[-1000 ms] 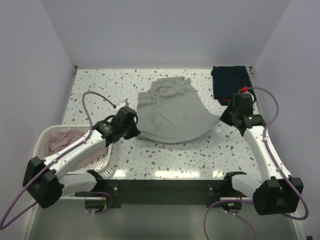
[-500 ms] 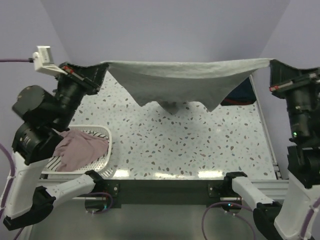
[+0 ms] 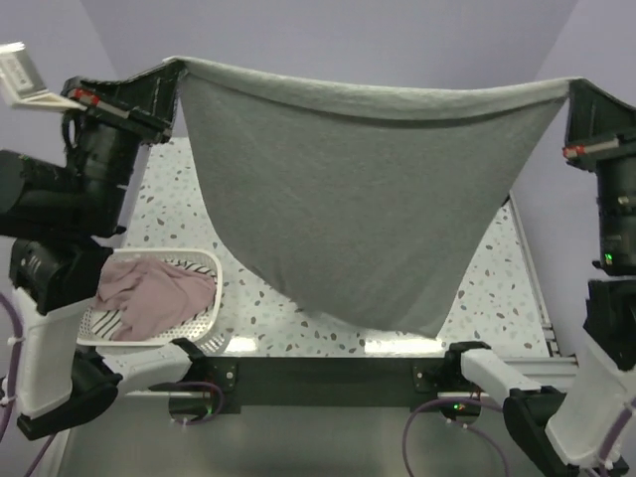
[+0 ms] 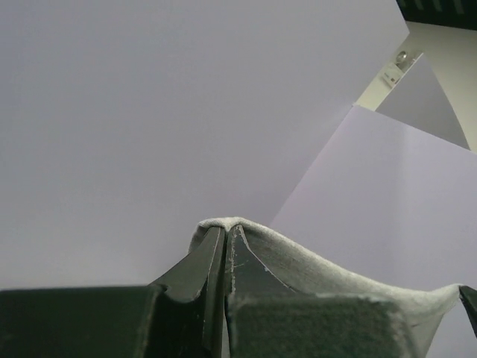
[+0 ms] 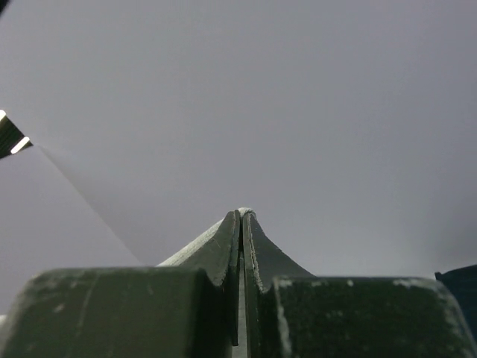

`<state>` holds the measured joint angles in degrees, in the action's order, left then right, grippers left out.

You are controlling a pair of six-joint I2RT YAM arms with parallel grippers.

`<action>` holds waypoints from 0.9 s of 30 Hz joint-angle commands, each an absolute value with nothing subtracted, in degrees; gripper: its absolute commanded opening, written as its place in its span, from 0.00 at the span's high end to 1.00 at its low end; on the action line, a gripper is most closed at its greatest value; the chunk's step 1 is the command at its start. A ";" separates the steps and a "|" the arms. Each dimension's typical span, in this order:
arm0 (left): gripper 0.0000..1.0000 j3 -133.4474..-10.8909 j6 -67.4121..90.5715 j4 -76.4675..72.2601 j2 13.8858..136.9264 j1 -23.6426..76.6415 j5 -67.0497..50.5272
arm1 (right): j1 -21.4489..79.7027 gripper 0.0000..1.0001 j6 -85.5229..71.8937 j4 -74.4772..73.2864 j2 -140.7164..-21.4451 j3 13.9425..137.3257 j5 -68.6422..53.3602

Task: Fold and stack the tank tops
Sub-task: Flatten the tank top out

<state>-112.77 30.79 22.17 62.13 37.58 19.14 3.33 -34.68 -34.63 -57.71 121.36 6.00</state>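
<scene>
A plain grey tank top (image 3: 368,189) hangs stretched in the air between both raised arms, drooping to a point near the table's front edge. My left gripper (image 3: 171,72) is shut on its upper left corner, and the grey cloth (image 4: 313,268) wraps over the fingertips in the left wrist view, where that gripper (image 4: 226,227) points at the wall. My right gripper (image 3: 574,87) is shut on the upper right corner; a sliver of cloth (image 5: 244,212) shows at its tips (image 5: 241,216). Pale pinkish tank tops (image 3: 149,293) lie in the basket. The navy jersey is hidden behind the hanging cloth.
A white slotted basket (image 3: 199,333) stands at the front left of the speckled table (image 3: 497,288). Lilac walls close in the back and both sides. Both arm bases sit at the near edge.
Both arms have lifted the grey tank top off the table and high into the air, spreading it wide; it now hangs closer to the camera and covers most of the table.
</scene>
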 commanded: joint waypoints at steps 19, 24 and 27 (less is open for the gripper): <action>1.00 -142.00 52.45 -21.72 119.72 4.76 -24.43 | 2.99 1.00 -34.89 -19.07 -116.71 155.10 -7.48; 1.00 -142.55 55.88 -31.10 116.54 0.01 -25.66 | 2.55 1.00 -32.70 -6.78 -104.19 140.74 -2.04; 1.00 -142.48 64.23 -36.99 115.85 -6.67 -27.77 | 1.76 1.00 -32.08 -4.67 -97.85 132.74 -0.70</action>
<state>-139.15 55.29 -19.55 123.04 -2.11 -23.90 3.07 -34.02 -14.92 -108.55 136.44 -3.68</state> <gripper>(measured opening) 0.029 0.012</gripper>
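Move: Both hands hold the grey tank top high by its hem corners. The open middle of the table lies some 65 cm below both, about 17 cm ahead and 21 cm right of the left hand, and about 21 cm ahead and 31 cm left of the right. The folded navy stack is roughly 41 cm ahead of the right hand, 4 cm to its right and 64 cm below; the white basket is about 5 cm ahead of the left hand, 21 cm to its left and 60 cm below. Both hands fling the grey tank top forward together, high over the table towards its far edge, reaching out about 40 cm while dipping some 20 cm, with fingers still shut on the hem corners and the right wrist tipping down some 30 degrees. Then both turn back, drawing a few centimetres towards the bases and rising again, the left hand also swinging left and tipping back up while the right wrist levels partway. ##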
